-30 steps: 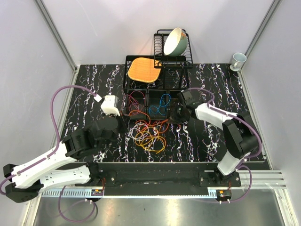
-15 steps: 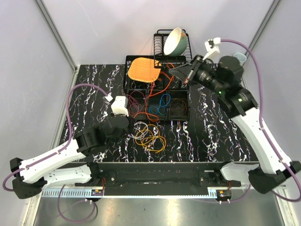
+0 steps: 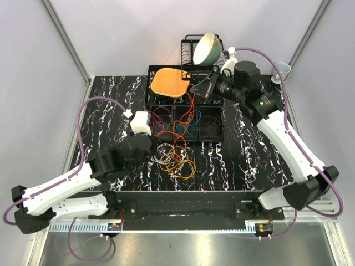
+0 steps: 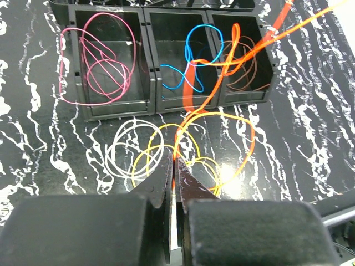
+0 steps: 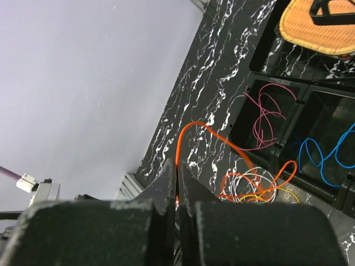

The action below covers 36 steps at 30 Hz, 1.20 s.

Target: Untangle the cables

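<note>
The cables lie in a tangled pile of orange, yellow and white loops [image 3: 176, 160] on the black marble table, in front of three black bins [image 3: 173, 137]. A pink cable [image 4: 100, 61] lies in the left bin, a blue one [image 4: 194, 55] in the middle bin and a brown one [image 4: 247, 69] in the right bin. My left gripper [image 3: 155, 152] is low at the pile's left edge, shut on an orange cable [image 4: 191, 91]. My right gripper [image 3: 206, 90] is raised above the bins, shut on the orange cable [image 5: 222, 138], which hangs stretched down to the pile.
A black wire dish rack [image 3: 217, 71] stands at the back with a cream-green bowl [image 3: 207, 48] in it. An orange woven mat [image 3: 169, 82] lies on a rack left of it. A pale cup [image 3: 281, 71] stands at the back right corner.
My right arm has swung up from the table to above the bins, pulling the orange cable up out of the pile. My left gripper has moved right to the pile.
</note>
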Motion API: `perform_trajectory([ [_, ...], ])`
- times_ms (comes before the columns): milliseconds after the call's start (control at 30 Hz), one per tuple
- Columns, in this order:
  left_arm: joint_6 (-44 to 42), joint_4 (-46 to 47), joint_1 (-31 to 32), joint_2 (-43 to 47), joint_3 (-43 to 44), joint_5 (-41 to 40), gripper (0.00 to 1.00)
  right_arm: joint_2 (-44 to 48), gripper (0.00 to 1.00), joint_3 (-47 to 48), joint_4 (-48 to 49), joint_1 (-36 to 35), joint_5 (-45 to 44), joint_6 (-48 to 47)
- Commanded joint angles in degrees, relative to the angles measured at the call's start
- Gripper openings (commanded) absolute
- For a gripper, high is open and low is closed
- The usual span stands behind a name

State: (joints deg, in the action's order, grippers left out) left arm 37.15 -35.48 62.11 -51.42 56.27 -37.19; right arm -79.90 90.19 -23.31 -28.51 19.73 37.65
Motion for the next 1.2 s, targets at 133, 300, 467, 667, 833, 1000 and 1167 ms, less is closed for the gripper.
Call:
perform_trajectory([
  [133, -3.66, 0.94, -5.67, -8.94, 9.46, 0.18, 0.00, -5.88, 0.00, 12.26, -1.12, -0.40, 3.22, -2.49],
  [300, -5.59, 1.64, -10.59, -12.74, 14.03, 1.94, 0.00, -11.59, 0.00, 18.43, -3.58, -0.40, 4.09, -3.37],
  [467, -6.74, 6.04, -18.75, -17.21, 15.62, 11.93, 0.00, -17.82, 0.00, 27.48, -6.56, -0.40, 3.83, -6.00],
  [667, -6.47, 8.85, -21.06, -23.10, 18.17, 15.39, 0.00, -22.05, 0.00, 34.17, -14.83, -0.40, -3.54, -11.36],
  [833, -6.38, 11.40, -21.06, -29.17, 20.98, 17.58, 0.00, -20.65, 0.00, 29.71, -15.01, -0.40, -8.65, -14.26],
  [1000, -5.86, 14.21, -21.06, -34.44, 22.91, 18.03, 0.00, -20.12, 0.00, 24.70, -12.73, -0.40, -10.14, -15.67],
  [1167, -5.68, 15.44, -21.06, -40.51, 23.36, 18.21, 0.00, -20.65, 0.00, 19.42, -9.83, -0.23, -10.23, -16.47],
])
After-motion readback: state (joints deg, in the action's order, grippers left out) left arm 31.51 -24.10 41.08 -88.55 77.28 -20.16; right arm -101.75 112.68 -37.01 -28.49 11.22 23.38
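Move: Both hands already hold the orange cable in the air. The middle bin, with the blue cable, lies about 18 cm ahead of the left hand, 9 right and 22 below; the pink cable's bin is straight beside it on the left, the white cable 6 ahead and 1 right of the hand. From the right hand the middle bin is some 5 cm ahead, 2 left and 36 below, the brown cable's bin 5 ahead and 8 right. Keeping their pinch, both hands carry the orange cable forward, left about 16 cm, right 9, then sink over the bins. ##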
